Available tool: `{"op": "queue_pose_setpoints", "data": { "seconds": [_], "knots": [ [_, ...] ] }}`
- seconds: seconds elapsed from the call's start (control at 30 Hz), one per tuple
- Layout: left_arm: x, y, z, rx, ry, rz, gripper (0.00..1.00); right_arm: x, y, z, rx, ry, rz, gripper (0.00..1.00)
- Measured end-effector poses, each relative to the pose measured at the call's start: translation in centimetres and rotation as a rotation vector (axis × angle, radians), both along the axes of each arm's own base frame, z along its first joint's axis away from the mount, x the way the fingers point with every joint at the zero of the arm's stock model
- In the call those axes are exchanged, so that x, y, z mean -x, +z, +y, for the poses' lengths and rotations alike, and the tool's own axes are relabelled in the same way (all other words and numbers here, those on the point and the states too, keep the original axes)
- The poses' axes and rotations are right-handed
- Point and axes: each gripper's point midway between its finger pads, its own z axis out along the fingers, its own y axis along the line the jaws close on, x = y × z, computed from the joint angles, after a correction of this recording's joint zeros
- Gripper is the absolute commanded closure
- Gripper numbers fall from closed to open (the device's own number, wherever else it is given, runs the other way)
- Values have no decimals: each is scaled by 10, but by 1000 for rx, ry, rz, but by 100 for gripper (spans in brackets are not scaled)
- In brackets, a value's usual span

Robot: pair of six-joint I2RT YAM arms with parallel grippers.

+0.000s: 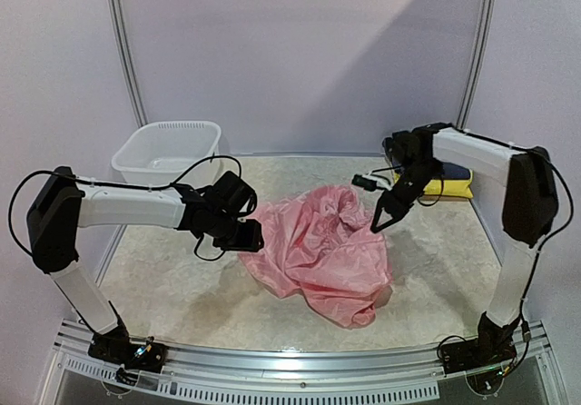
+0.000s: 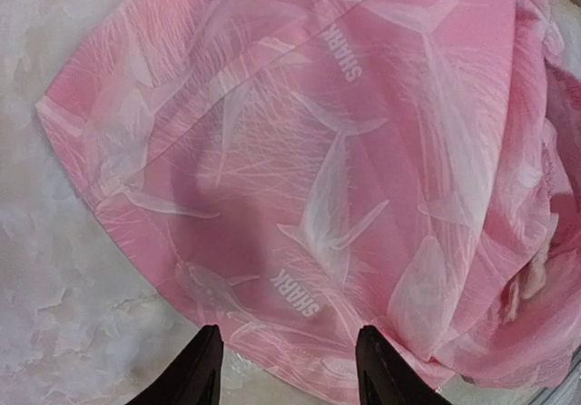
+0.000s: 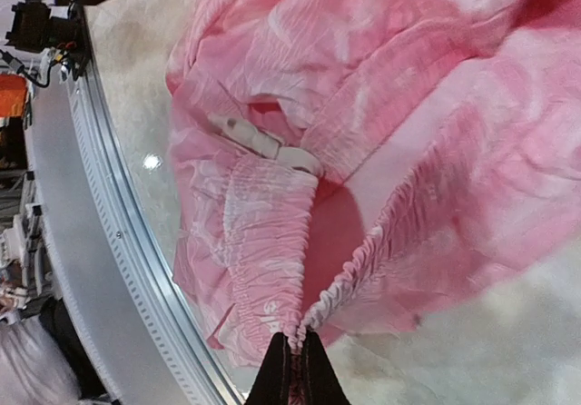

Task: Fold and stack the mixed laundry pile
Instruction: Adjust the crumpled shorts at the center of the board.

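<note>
A pink thin garment (image 1: 327,251) printed with white sharks lies crumpled on the middle of the table. My right gripper (image 1: 379,222) is at its far right edge. In the right wrist view the right gripper (image 3: 295,343) is shut on the gathered elastic band of the pink garment (image 3: 381,105). My left gripper (image 1: 243,238) hangs over the garment's left edge. Its open fingers straddle the hem in the left wrist view (image 2: 286,337) and hold nothing of the pink garment (image 2: 345,151). A folded yellow garment (image 1: 460,188) with a navy one (image 1: 457,171) on top lies at the back right.
A white plastic basket (image 1: 168,151) stands at the back left of the table. A metal rail (image 1: 300,369) runs along the near edge between the two arm bases. The right arm's cables hang near the folded stack.
</note>
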Motion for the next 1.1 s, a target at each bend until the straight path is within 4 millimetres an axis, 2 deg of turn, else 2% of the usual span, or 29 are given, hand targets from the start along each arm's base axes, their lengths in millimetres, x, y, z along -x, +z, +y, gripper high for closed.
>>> {"op": "queue_pose_setpoints", "data": {
  "seconds": [0.07,0.13,0.2,0.23,0.3,0.47,0.53,0.6,0.63,0.77,0.83,0.93,1.1],
  "knots": [
    [-3,3,0,-5,-1,-12,49,-7,33,-27,-3,-43,-105,100],
    [-6,7,-2,-5,-1,-25,49,-12,63,-63,4,-108,-227,100],
    [-8,10,-2,-5,-3,-33,49,-6,75,-98,38,-172,-299,100],
    [-8,10,-3,-6,-2,-36,49,0,73,-119,75,-206,-314,99],
    [-9,10,-2,-9,-3,-38,49,18,55,-152,156,-243,-297,96],
    [-9,10,-2,-23,-14,-38,49,89,-29,-220,407,-206,-74,74],
    [-8,9,-1,-29,-16,-36,49,108,-38,-237,466,-162,-24,61],
    [-7,9,0,-34,-19,-34,49,103,-28,-244,478,-146,-60,50],
    [-7,8,0,-35,-20,-33,49,92,-17,-244,469,-141,-111,46],
    [-6,8,-3,-17,-25,-24,48,36,42,-231,376,-162,-367,43],
    [-5,9,-8,9,-31,-20,48,22,58,-217,316,-163,-432,43],
    [-2,8,-16,54,-36,-6,48,16,51,-193,227,-155,-387,41],
    [3,-6,-27,101,-34,36,49,-5,2,-155,124,-171,-195,40]
  ]
}}
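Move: The right hand already pinches the crumpled shorts' waist, held up a little. The bare board it takes the waist to lies about 24 cm to its right, 10 cm nearer the base and roughly 6 cm below. The shorts' middle is some 12 cm left and 6 cm back, the folded stack about 15 cm right and 16 cm ahead. From the open left hand, the shorts' middle is about 18 cm right, 3 cm back and a little below. Still pinching the waist, the right hand drags the shorts away to the right in a fast arc: up and right, then down and back, about 24 cm sideways, rolling some 25 degrees. It opens low over the bare board and lets go, rises forward, then returns left and down, fingers open, over the waistband. The open left hand ends about 3 cm farther right. ##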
